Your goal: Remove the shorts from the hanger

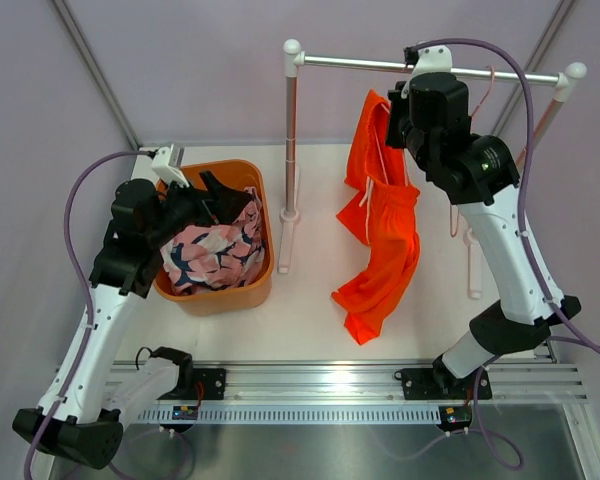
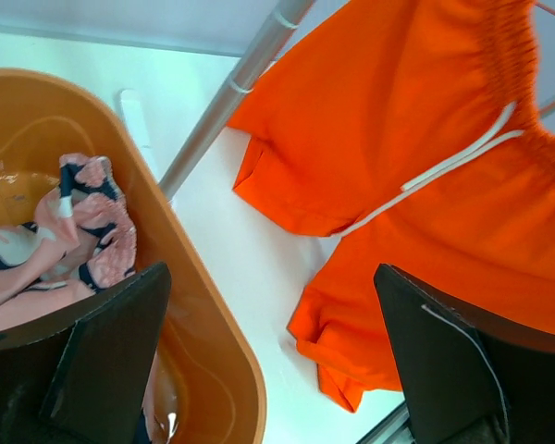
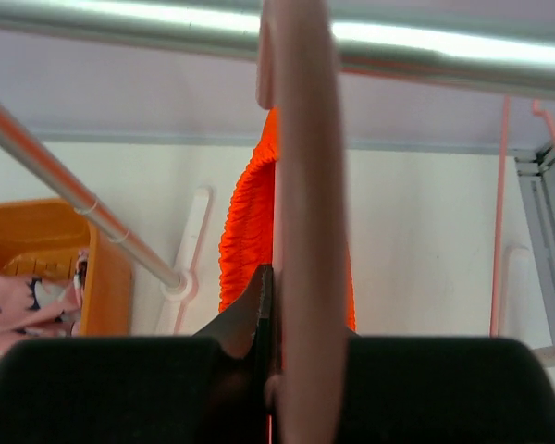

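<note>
The orange-red shorts [image 1: 385, 230] [image 2: 425, 139] [image 3: 245, 231] hang from a pink hanger [image 3: 305, 185] that is off the rail, and their lower leg hangs free above the table. My right gripper [image 1: 405, 100] [image 3: 282, 305] is up at the rail, shut on the hanger's pink stem just above the waistband. The pink patterned shorts [image 1: 215, 250] [image 2: 88, 222] lie crumpled in the orange basket [image 1: 215, 300] [image 2: 203, 305]. My left gripper [image 1: 215, 205] [image 2: 268, 277] hovers over the basket's right side, open and with nothing between its fingers.
A metal rail [image 1: 380, 65] [image 3: 425, 46] on two posts spans the back; the left post [image 1: 291, 130] [image 2: 231, 88] stands between basket and orange shorts. More thin pink hangers [image 1: 490, 85] [image 3: 501, 213] hang at the rail's right end.
</note>
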`<control>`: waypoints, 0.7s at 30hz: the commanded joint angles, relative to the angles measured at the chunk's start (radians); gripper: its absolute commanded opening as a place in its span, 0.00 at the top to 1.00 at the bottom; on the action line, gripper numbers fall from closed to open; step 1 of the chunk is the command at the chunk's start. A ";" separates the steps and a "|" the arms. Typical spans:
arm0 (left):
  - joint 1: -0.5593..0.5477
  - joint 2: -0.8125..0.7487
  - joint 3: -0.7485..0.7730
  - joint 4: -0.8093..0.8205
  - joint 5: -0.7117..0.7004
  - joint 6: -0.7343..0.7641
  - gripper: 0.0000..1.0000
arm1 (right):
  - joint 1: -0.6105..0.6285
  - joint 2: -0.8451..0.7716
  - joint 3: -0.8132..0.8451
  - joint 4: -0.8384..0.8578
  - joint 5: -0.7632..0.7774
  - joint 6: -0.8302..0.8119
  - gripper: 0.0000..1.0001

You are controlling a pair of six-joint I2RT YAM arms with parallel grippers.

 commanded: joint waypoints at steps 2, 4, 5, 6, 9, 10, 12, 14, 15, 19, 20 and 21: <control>-0.095 0.045 0.104 0.016 -0.013 0.041 0.05 | 0.002 -0.103 -0.076 -0.022 -0.190 0.010 1.00; -0.146 0.070 0.145 0.008 -0.049 0.046 0.06 | 0.015 -0.133 -0.121 -0.020 -0.224 0.010 1.00; -0.176 0.093 0.157 0.010 -0.068 0.047 0.06 | 0.035 -0.161 -0.167 -0.019 -0.223 0.016 1.00; -0.239 0.104 0.168 0.011 -0.094 0.047 0.06 | 0.047 -0.176 -0.192 -0.006 -0.220 0.017 1.00; -0.345 0.156 0.203 0.039 -0.177 0.035 0.05 | 0.101 -0.238 -0.293 0.030 -0.215 0.045 1.00; -0.368 0.171 0.219 0.063 -0.204 0.027 0.05 | 0.116 -0.247 -0.311 0.034 -0.211 0.051 1.00; -0.432 0.219 0.231 0.089 -0.238 0.012 0.05 | 0.169 -0.265 -0.350 0.031 -0.180 0.065 1.00; -0.476 0.257 0.263 0.116 -0.293 0.006 0.04 | 0.199 -0.285 -0.379 0.029 -0.145 0.082 1.00; -0.512 0.297 0.272 0.129 -0.327 0.001 0.04 | 0.225 -0.292 -0.390 0.029 -0.128 0.088 1.00; -0.595 0.371 0.291 0.186 -0.428 -0.008 0.04 | 0.259 -0.334 -0.439 0.031 -0.106 0.116 1.00; -0.617 0.385 0.288 0.197 -0.448 -0.013 0.04 | 0.262 -0.341 -0.442 0.023 -0.102 0.117 1.00; -0.625 0.400 0.288 0.206 -0.467 -0.016 0.05 | 0.266 -0.342 -0.443 0.015 -0.095 0.120 1.00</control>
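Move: The waist of the orange shorts is about 28 cm right of the left hand, 9 cm farther out and nearly level. From that hand the near rail post is 12 cm right, 17 cm ahead, and the basket 5 cm left, 5 cm ahead, 27 cm below. The right hand already grips the hanger; from it the waist is straight below by some 11 cm, the rail 8 cm ahead, 3 cm above, straight on. Open left hand sweeps 18 cm right towards the waist; right hand draws hanger 11 cm back, down, left. ##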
